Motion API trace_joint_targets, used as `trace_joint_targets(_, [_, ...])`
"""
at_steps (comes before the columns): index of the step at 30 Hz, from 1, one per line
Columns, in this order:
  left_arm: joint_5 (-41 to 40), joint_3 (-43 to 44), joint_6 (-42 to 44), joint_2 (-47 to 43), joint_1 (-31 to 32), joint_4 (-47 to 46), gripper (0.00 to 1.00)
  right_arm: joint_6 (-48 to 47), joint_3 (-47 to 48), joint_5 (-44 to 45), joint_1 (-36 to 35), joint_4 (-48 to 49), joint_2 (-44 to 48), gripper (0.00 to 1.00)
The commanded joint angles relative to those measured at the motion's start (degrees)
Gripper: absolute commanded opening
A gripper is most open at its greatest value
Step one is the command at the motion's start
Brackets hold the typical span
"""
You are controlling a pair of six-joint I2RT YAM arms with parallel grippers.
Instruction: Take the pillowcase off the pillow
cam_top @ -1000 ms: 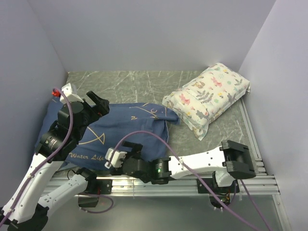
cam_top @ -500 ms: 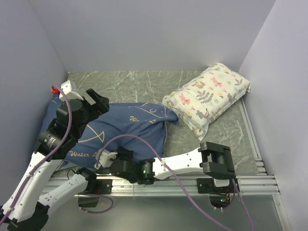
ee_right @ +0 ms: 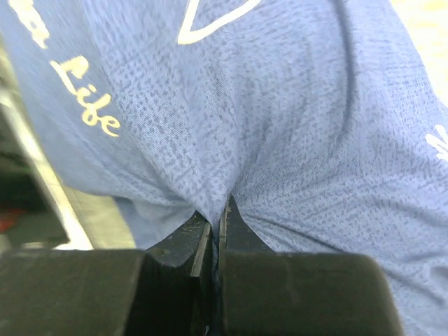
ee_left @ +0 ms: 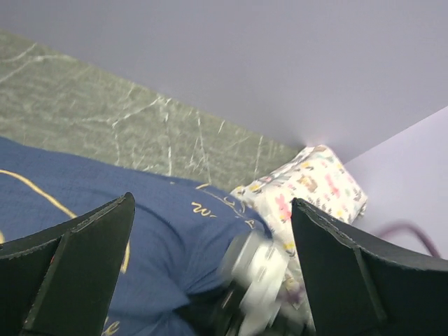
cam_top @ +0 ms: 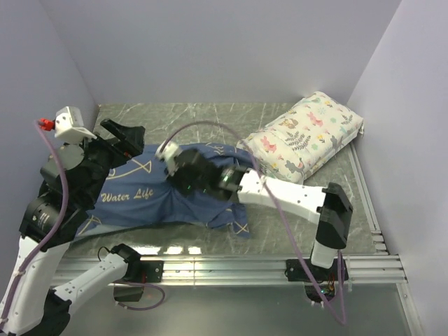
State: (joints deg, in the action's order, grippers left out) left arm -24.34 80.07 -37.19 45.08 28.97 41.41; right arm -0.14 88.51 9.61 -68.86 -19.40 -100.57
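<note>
The dark navy pillowcase (cam_top: 140,199) with gold lettering lies limp across the left and middle of the table. My right gripper (cam_top: 183,179) reaches over its middle and is shut on a pinched fold of it. The right wrist view shows the cloth (ee_right: 280,126) clamped between the closed jaws of that gripper (ee_right: 218,210). My left gripper (cam_top: 124,136) is wide open and empty, raised above the pillowcase's back left end. In the left wrist view the gripper (ee_left: 211,203) frames the cloth (ee_left: 140,210) between its fingers (ee_left: 77,266). No plain white pillow shows in any view.
A smaller white pillow printed with flowers and leaves (cam_top: 302,142) lies at the back right, also in the left wrist view (ee_left: 308,185). Grey walls close in the left, back and right sides. A metal rail (cam_top: 266,262) runs along the front edge.
My right arm has swung from the front edge up over the pillowcase, dragging cloth with it. The lettering has shifted back. My left gripper has risen and moved back left.
</note>
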Motion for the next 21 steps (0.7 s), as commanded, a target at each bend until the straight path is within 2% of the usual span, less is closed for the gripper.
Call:
trace_joint_targets(1, [0.6,2.9,1.9,-0.2,0.1,-1.5,0.99,11.7,5.9,-21.7,7.8,-1.3,5.8,0.00])
trace_joint_targets(3, [1.0,3.0,1.9,-0.2,0.1,-1.6,0.99,15.8,9.0,-26.5,10.3,-1.4,5.4,0.00])
trace_joint_targets(4, [1.1,3.0,1.9,-0.3,0.1,-1.8,0.99,17.4,11.1,-33.2,13.5,-0.6,5.1,0.00])
trace_joint_targets(6, [1.4,3.0,1.9,-0.3,0.1,-1.9,0.99,23.4,12.6,-39.8,16.5,1.5,3.9,0.00])
trace_joint_targets(7, [1.6,2.9,1.9,-0.2,0.1,-1.9,0.99,26.0,12.8,-46.8,18.0,5.8,3.5,0.00])
trace_joint_targets(8, [1.7,3.0,2.0,-0.2,0.1,-1.9,0.99,32.6,12.5,-50.6,20.8,9.2,3.1,0.00])
trace_joint_targets(9, [1.7,3.0,2.0,-0.1,0.1,-1.8,0.99,36.6,11.9,-53.3,22.1,17.1,2.8,0.00])
trace_joint_targets(10, [1.7,2.8,2.2,0.2,0.2,-1.6,0.99,44.8,10.7,-57.9,23.1,21.5,2.2,0.00])
trace_joint_targets(13, [1.3,2.3,2.2,0.6,0.2,-1.1,0.99,55.7,11.8,-61.5,27.0,34.2,-0.3,0.00])
trace_joint_targets(16, [0.6,-0.7,0.7,0.8,0.1,-0.7,0.99,72.8,12.6,-62.4,31.1,45.2,-7.0,0.00])
trace_joint_targets(18, [0.2,-2.6,-0.7,0.8,0.1,-0.2,0.99,80.3,11.9,-62.8,33.7,52.0,-10.2,0.00])
trace_joint_targets(19, [-1.1,-4.9,-2.3,0.5,0.2,0.0,0.99,86.1,11.1,-62.8,34.1,58.4,-13.0,0.00])
trace_joint_targets(21, [-2.8,-7.4,-4.5,0.3,0.1,0.2,0.99,88.9,10.4,-62.3,35.1,61.7,-15.3,0.00])
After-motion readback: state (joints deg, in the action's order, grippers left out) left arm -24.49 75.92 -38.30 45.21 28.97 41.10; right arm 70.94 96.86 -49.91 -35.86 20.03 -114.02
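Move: The right hand already grips the blue pillowcase near its near edge and holds it clear of the table. The pillowcase's far edge lies about 30 cm ahead of this hand, level with it sideways and roughly 20 cm below. The animal-print pillow lies some 32 cm ahead, 46 cm to the right and 17 cm below. From the open left hand, the far edge is about 30 cm ahead, 11 cm right and 41 cm down. Up and forward at about equal pace, then almost purely forward, the right hand sweeps the pinched pillowcase about 13 cm each way towards the cloth's far side. Its wrist rolls strongly, some 75 degrees, until the still-shut fingers point level to the left. The left hand, open and empty, lifts slightly, then sinks some 4 cm. ##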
